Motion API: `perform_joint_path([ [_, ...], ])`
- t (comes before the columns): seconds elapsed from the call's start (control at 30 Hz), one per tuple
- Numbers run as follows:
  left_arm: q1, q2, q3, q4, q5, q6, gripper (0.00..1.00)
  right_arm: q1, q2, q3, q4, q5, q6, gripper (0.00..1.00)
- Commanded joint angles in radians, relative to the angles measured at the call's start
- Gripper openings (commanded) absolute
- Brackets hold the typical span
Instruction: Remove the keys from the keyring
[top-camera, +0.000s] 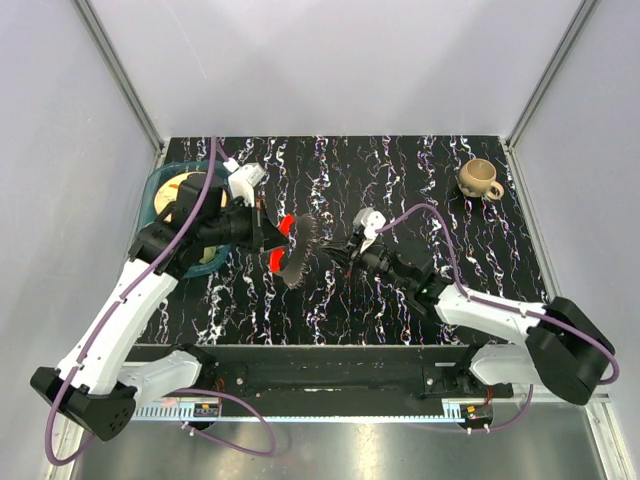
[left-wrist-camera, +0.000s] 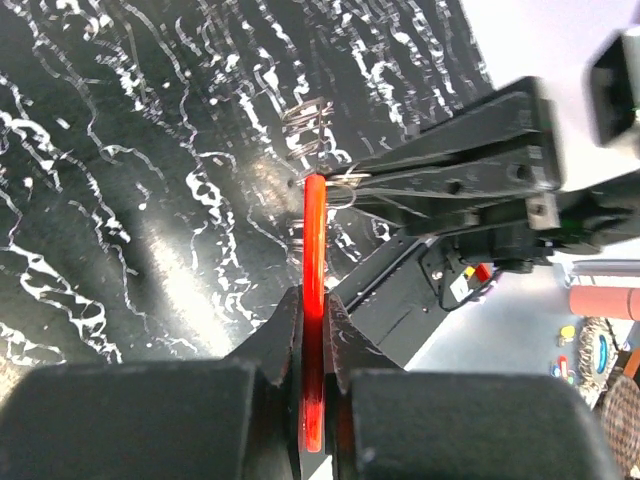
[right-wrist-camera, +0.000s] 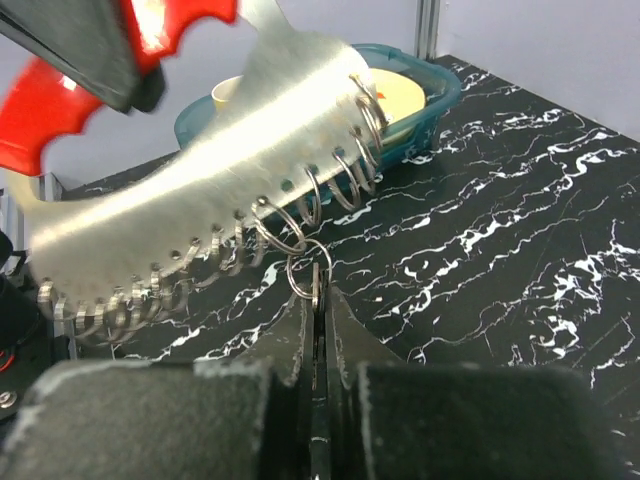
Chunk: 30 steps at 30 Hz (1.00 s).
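The keyring holder is a bright red curved piece (top-camera: 285, 225) joined to a flat silvery plate (right-wrist-camera: 230, 150) with several thin metal rings along its edge. My left gripper (left-wrist-camera: 314, 320) is shut on the red piece (left-wrist-camera: 314, 250) and holds it above the table. A small keyring (right-wrist-camera: 306, 262) hangs linked from one of the plate's rings. My right gripper (right-wrist-camera: 320, 300) is shut on a flat grey key (right-wrist-camera: 318, 285), seen edge-on, which hangs on that small ring. In the top view the right gripper (top-camera: 345, 250) meets the plate (top-camera: 298, 255) from the right. Other keys are not visible.
A teal bin (top-camera: 158, 185) holding a round yellow dish stands at the back left, behind the left arm; it also shows in the right wrist view (right-wrist-camera: 440, 95). A tan mug (top-camera: 480, 180) stands at the back right. The table top is black marble pattern.
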Motion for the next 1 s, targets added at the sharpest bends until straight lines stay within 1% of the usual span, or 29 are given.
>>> perform_joint_path([
  [0.0,0.020,-0.020,-0.069,0.021,-0.141,0.000,0.00,0.005,-0.100,0.060,-0.251,0.098,-0.043,0.00],
  [0.03,0.022,-0.026,-0.091,0.056,-0.139,-0.008,0.00,0.005,-0.122,0.071,-0.328,0.106,-0.087,0.00],
  [0.17,0.026,-0.047,-0.202,0.171,-0.121,-0.015,0.00,0.005,-0.166,0.129,-0.466,0.120,-0.152,0.00],
  [0.2,0.028,-0.060,-0.252,0.197,-0.115,-0.024,0.00,0.006,-0.172,0.142,-0.492,0.121,-0.164,0.00],
  [0.23,0.031,-0.067,-0.278,0.255,-0.107,-0.032,0.00,0.003,-0.182,0.157,-0.553,0.120,-0.191,0.00],
  [0.33,0.040,-0.095,-0.378,0.360,-0.083,-0.041,0.00,0.006,-0.195,0.252,-0.684,0.112,-0.244,0.00],
  [0.37,0.045,-0.103,-0.424,0.385,-0.064,-0.031,0.01,0.005,-0.202,0.265,-0.704,0.098,-0.259,0.00],
  [0.4,0.048,-0.110,-0.441,0.400,-0.057,-0.020,0.05,0.005,-0.208,0.272,-0.719,0.091,-0.274,0.00],
  [0.43,0.052,-0.112,-0.453,0.409,-0.063,-0.021,0.13,0.005,-0.217,0.280,-0.751,0.083,-0.299,0.00],
  [0.5,0.064,-0.112,-0.467,0.408,-0.055,0.006,0.21,0.006,-0.217,0.320,-0.790,0.092,-0.307,0.00],
  [0.53,0.068,-0.113,-0.467,0.396,-0.054,0.021,0.28,0.005,-0.212,0.353,-0.826,0.097,-0.310,0.00],
  [0.6,0.068,-0.115,-0.446,0.365,-0.055,0.069,0.36,0.005,-0.205,0.384,-0.891,0.056,-0.314,0.00],
  [0.63,0.068,-0.118,-0.435,0.319,-0.060,0.081,0.42,0.006,-0.208,0.406,-0.931,0.008,-0.317,0.00],
  [0.67,0.068,-0.130,-0.418,0.298,-0.064,0.104,0.45,0.006,-0.212,0.412,-0.948,-0.010,-0.313,0.00],
  [0.7,0.068,-0.139,-0.415,0.282,-0.054,0.115,0.50,0.006,-0.228,0.415,-0.969,-0.026,-0.313,0.00],
  [0.73,0.068,-0.149,-0.413,0.261,-0.052,0.124,0.56,0.008,-0.238,0.421,-0.977,-0.044,-0.314,0.00],
  [0.77,0.068,-0.167,-0.403,0.247,-0.057,0.139,0.66,0.008,-0.246,0.429,-0.989,-0.054,-0.319,0.00],
  [0.83,0.068,-0.187,-0.392,0.224,-0.054,0.158,0.69,0.006,-0.255,0.470,-1.069,-0.084,-0.345,0.00],
  [0.87,0.068,-0.225,-0.390,0.230,-0.082,0.153,0.69,0.008,-0.255,0.484,-1.092,-0.090,-0.353,0.00],
  [0.93,0.066,-0.280,-0.413,0.302,-0.080,0.150,0.70,0.008,-0.246,0.522,-1.169,-0.104,-0.374,0.00],
  [0.97,0.065,-0.337,-0.450,0.342,-0.075,0.141,0.69,0.008,-0.245,0.533,-1.192,-0.110,-0.379,0.00],
])
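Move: The keyring, a red-handled metal plate hung with wire rings, is already held between both hands. Its middle lies about 4 cm right of the left hand, 1 cm back and 3 cm below. From the right hand, which has a ring shut in its fingertips, it is roughly 5 cm left, 1 cm back and 3 cm above. The teal basket stands some 22 cm left of the left hand, 10 cm farther out and 20 cm lower. The keyring's red handle is still pinched as the left hand sinks about 7 cm; then the left fingers open wide and let go, the hand dropping a little more and backing off left. The right hand keeps its ring pinched, easing right and tipping its fingers down some 25 degrees, dipping slightly, then rising past its starting height while drawing back and right, away from the left hand. ##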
